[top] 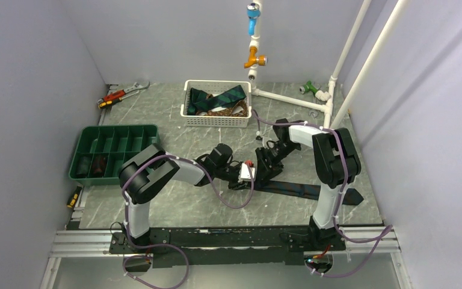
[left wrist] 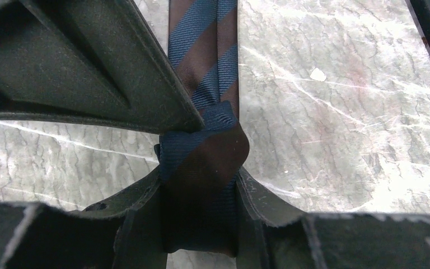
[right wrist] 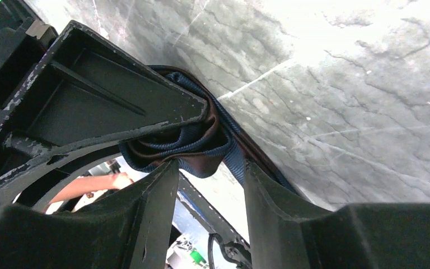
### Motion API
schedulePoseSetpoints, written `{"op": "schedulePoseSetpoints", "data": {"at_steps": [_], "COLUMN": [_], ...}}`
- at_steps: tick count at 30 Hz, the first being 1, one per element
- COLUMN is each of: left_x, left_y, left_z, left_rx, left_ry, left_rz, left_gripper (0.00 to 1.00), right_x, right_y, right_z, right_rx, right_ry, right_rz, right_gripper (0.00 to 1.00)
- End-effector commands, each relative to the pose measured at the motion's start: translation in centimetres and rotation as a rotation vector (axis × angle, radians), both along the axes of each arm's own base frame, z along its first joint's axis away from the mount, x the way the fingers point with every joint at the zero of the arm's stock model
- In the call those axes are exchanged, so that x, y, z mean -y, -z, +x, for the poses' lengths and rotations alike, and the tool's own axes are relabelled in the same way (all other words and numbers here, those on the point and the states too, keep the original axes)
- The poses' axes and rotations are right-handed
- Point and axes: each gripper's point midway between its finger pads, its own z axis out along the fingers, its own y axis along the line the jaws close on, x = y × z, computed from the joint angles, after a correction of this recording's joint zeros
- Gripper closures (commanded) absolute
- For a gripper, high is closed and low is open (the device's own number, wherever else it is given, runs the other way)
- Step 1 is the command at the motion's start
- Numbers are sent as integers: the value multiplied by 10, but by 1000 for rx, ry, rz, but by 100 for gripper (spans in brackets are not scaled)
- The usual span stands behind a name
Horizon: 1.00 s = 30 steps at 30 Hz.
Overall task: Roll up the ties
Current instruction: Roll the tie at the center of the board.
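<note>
A navy and brown striped tie [top: 313, 191] lies flat on the table, running right from where both grippers meet. Its near end is wound into a small roll [left wrist: 201, 162]. My left gripper [left wrist: 200, 175] is shut on that roll, a finger pressed against each side. The unrolled length [left wrist: 207, 50] runs away from it across the marble. My right gripper [right wrist: 210, 179] stands open, its fingertips at the edge of the roll [right wrist: 185, 147] with daylight between them. In the top view the left gripper [top: 248, 173] and right gripper [top: 267, 162] nearly touch. More ties [top: 216, 99] fill a white basket.
The white basket [top: 216, 123] stands at the back centre. A green divided tray [top: 114, 129] at the left holds dark rolled pieces. A wrench and pliers [top: 123, 93] lie at the back left, white pipes [top: 289, 99] at the back right, and a yellow tool [top: 72, 198] by the tray.
</note>
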Motion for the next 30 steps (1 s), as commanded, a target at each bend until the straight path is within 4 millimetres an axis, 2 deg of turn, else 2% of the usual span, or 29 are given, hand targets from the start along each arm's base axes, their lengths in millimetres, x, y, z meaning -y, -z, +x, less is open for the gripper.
{"op": "schedulePoseSetpoints", "data": {"at_steps": [1, 5, 9, 13, 15, 17, 20, 24, 27, 30], "left_x": [-34, -40, -52, -62, -65, -65, -63, -60, -59, -60], "left_y": [56, 60, 67, 70, 71, 72, 71, 69, 67, 67], "left_z": [-11, -11, -16, -20, -20, -18, -15, -12, -10, -10], "left_rx": [-107, -120, -151, -142, -134, -132, -131, -126, -126, -132], "left_ry": [-79, -113, -146, -148, -150, -159, -159, -157, -160, -159], "left_rz": [212, 230, 263, 281, 289, 294, 294, 291, 284, 288], "left_gripper": [61, 62, 65, 67, 68, 69, 69, 69, 69, 69], "right_x": [-13, -14, -14, -7, 11, 39, 90, 152, 181, 197], "right_y": [-4, 7, 8, -10, -19, -26, -27, -17, -7, 7], "right_z": [1, 2, 2, 3, 8, 13, -7, -37, -59, -70], "right_rx": [-7, -7, -14, 40, 124, 234, 324, 340, 313, 302], "right_ry": [10, -8, -24, -67, -110, -173, -314, -440, -492, -520], "right_rz": [102, 78, 88, 84, 32, -56, -188, -366, -465, -532], "right_gripper": [51, 62, 64, 54, 53, 54, 55, 67, 77, 78]}}
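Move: The right hand, empty at the left fingers, goes for the flat stretch of the tie, whose middle lies about 14 cm to its right, 4 cm nearer the base and 2 cm lower. The rolled end is about 3 cm to its left and 1 cm back; the tie's pointed end is some 28 cm right and 5 cm back. From the left hand, holding the rolled end, the flat stretch's middle is about 18 cm right and 3 cm back. The right hand first dips about 1 cm beside the roll, its fingers narrowing slightly and parting again, then comes free and swings in a low arc some 16 cm to the right and 5 cm back along the flat tie, rising about 3 cm before sinking again while the wrist tips the fingers more steeply down, turns counter-clockwise, and the gap draws in to about half. Meanwhile the left hand keeps its pinch on the rolled end from the left side, easing only about 1 cm to the left. ##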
